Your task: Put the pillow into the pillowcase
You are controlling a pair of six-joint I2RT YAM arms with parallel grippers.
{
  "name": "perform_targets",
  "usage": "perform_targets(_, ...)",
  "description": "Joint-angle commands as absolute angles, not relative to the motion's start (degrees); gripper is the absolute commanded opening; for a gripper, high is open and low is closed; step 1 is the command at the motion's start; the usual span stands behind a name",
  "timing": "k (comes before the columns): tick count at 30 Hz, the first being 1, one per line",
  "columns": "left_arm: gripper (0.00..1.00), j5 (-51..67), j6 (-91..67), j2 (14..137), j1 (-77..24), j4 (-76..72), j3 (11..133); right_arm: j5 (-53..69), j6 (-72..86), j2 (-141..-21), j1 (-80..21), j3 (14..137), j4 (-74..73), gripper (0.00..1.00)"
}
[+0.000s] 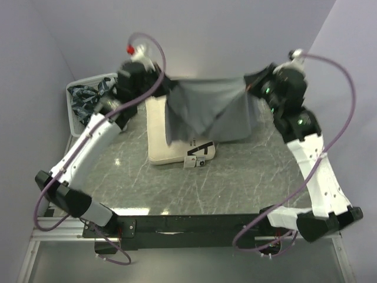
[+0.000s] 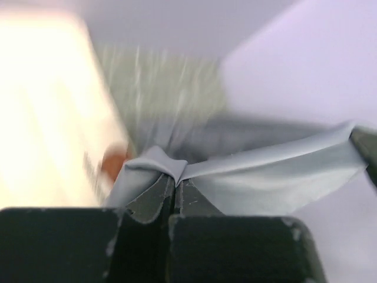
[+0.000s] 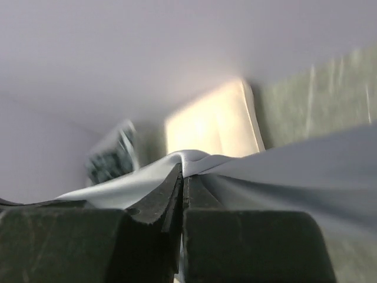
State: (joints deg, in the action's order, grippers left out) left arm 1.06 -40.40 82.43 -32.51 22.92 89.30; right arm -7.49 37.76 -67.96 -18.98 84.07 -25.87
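The grey pillowcase (image 1: 209,109) hangs stretched between my two grippers above the far part of the table. My left gripper (image 1: 166,87) is shut on its left top corner, the cloth (image 2: 247,177) pinched between the jaws. My right gripper (image 1: 252,84) is shut on the right top corner, grey cloth (image 3: 283,171) folding over its tips. Under the hanging cloth lies the cream-white pillow (image 1: 162,132), flat on the table. Its near right corner shows black print (image 1: 200,150). In the wrist views the pillow shows blurred and bright (image 2: 47,106) (image 3: 212,127).
A white basket (image 1: 88,103) with dark blue-and-white patterned cloths stands at the far left, beside the left arm. The marbled grey table (image 1: 235,183) runs from the pillow to the near edge. Lilac walls close the back and both sides.
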Motion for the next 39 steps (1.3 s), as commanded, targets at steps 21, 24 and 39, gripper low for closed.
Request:
perform_targets(21, 0.02, 18.72, -45.88, 90.01, 1.48, 22.41, 102.25, -10.34, 40.25, -68.37, -45.05, 62.69, -2.74, 0.0)
perform_targets(24, 0.07, 18.72, -45.97, 87.11, 3.78, 21.02, 93.82, -14.06, 40.08, -73.55, -55.8, 58.01, -0.18, 0.21)
perform_targets(39, 0.78, 3.18, -39.73, 72.95, -5.88, 20.48, 70.32, -13.99, 34.11, -72.5, -22.99, 62.93, -14.16, 0.84)
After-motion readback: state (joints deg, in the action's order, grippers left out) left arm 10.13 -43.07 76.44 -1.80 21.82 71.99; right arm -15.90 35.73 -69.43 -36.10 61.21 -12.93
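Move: Both hands already hold the grey pillowcase stretched up between them. The pillow's middle lies about 31 cm below the left hand and 3 cm ahead of it, with no real sideways offset; the white basket stands some 34 cm to that hand's left, 8 cm farther out and 28 cm lower. From the right hand the pillow is about 26 cm left, 3 cm ahead and 35 cm down, and the white tag by its near edge is about 19 cm left, 11 cm back and 37 cm down. Both hands, shut on the pillowcase, fling it up some 15 cm and forward, then sweep it down and left over the pillow towards the basket, the right hand also drawing back and both turning counter-clockwise. Late in this sweep, roughly 25 to 35 cm below the peak, the fingers open wide and let go, and the right hand swings back right and forward. ##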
